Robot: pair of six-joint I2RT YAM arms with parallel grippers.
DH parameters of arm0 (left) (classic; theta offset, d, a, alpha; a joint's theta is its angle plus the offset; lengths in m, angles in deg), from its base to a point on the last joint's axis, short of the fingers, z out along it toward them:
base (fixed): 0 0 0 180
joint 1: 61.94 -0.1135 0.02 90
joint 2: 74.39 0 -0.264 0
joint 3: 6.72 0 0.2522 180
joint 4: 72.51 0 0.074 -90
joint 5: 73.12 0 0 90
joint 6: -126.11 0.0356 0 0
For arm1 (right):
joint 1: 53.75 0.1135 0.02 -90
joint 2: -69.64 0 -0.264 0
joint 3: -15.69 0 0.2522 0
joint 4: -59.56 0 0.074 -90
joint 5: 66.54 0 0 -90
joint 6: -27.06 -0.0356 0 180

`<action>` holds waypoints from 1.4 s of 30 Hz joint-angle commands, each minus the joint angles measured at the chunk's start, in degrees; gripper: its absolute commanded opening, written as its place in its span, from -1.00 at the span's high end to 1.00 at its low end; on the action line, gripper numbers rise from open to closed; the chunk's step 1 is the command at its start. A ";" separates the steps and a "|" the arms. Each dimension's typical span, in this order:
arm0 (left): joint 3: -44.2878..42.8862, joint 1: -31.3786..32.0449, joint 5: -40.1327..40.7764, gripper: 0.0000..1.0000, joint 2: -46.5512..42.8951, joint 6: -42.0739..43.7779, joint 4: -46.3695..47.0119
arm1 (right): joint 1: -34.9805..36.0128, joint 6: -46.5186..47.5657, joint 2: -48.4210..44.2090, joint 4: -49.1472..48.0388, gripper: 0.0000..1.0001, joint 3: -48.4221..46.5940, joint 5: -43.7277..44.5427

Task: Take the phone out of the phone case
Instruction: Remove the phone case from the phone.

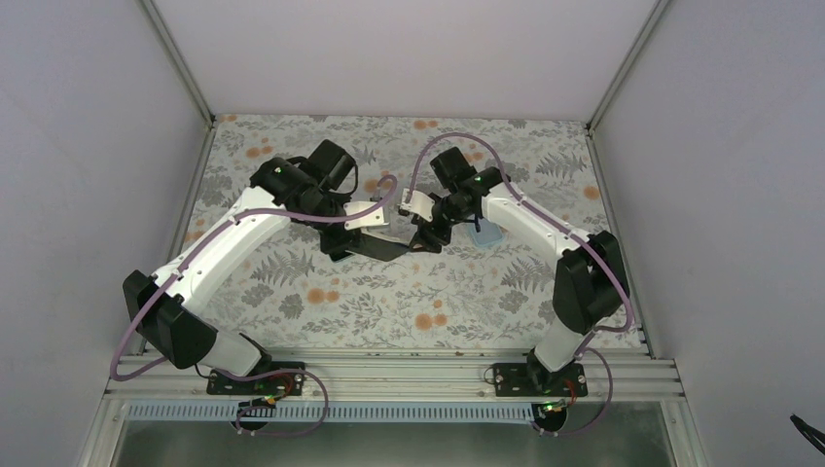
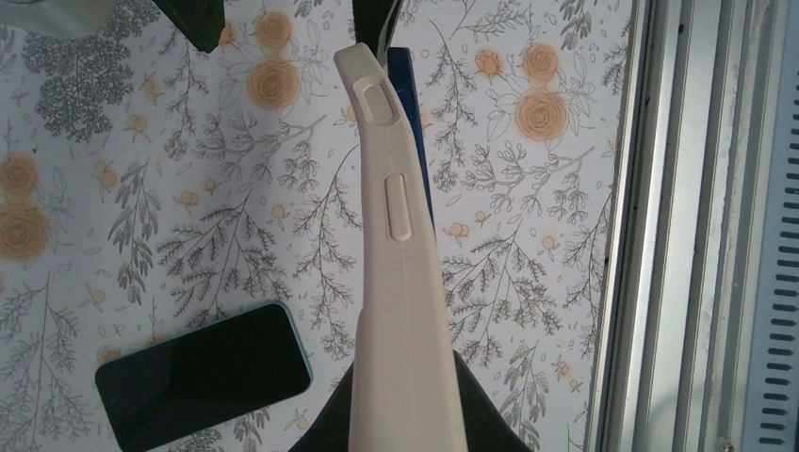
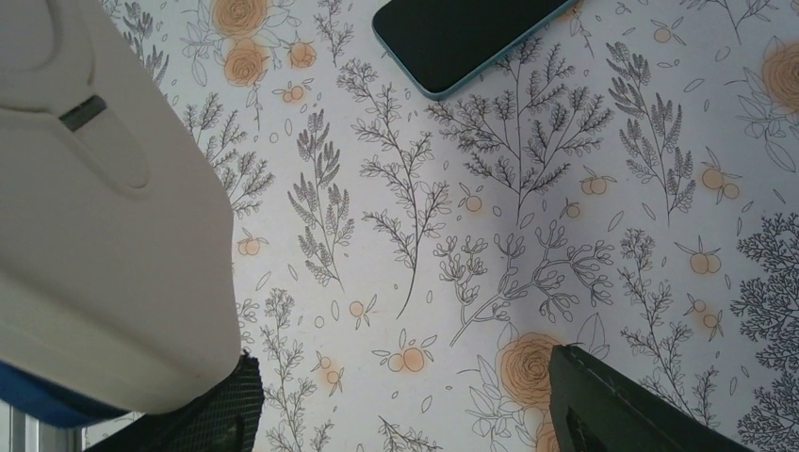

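My left gripper (image 1: 355,222) is shut on the cream phone case (image 1: 366,216) and holds it above the table. In the left wrist view the case (image 2: 400,254) stands edge-on between my jaws, its side buttons showing. A phone (image 1: 377,248) other than the one in the case, black screen up with a teal rim, lies bare on the table below; it also shows in the left wrist view (image 2: 203,372) and the right wrist view (image 3: 462,38). My right gripper (image 1: 425,233) is open and empty; in its own view (image 3: 405,405) the case (image 3: 104,207) sits against its left finger.
A light blue object (image 1: 484,233) lies on the floral mat under the right arm. A blue strip (image 2: 415,141) shows behind the case. The metal rail (image 2: 678,226) runs along the near table edge. Grey walls enclose the table.
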 commanded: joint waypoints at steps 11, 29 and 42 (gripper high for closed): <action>0.33 2.40 -17.62 0.95 0.65 0.87 7.55 | 1.33 -8.70 3.01 -14.44 -0.46 -8.73 -9.67; 0.07 2.27 -9.70 0.95 0.45 -4.68 20.07 | 4.36 2.02 1.71 1.81 -0.46 -14.42 -35.23; -8.92 -6.75 -0.45 0.95 -1.18 -8.91 39.57 | 14.44 22.89 11.66 24.03 -0.51 -15.34 -38.70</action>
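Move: The cased phone, still gripped by its left end in the left fingers, has its middle about 6 cm to the right of that hand and 3 cm below it; from the right hand it lies some 7 cm left, 2 cm back and 3 cm higher. A bare phone lies on the table roughly 9 cm ahead and 19 cm left of the right hand, and an empty pale case about 13 cm ahead and 18 cm right, both some 9 cm below. The case's free end is worked by a fingertip of the right hand, which first eases about 2 cm forward, then sweeps some 5 cm back, left and up over the phone's end, turning counter-clockwise with its left side rising, roughly 30 degrees in all. It ends with a fingertip hooked on the case's lip and the fingers still wide open. The left hand keeps its grip, giving only a centimetre or so. ##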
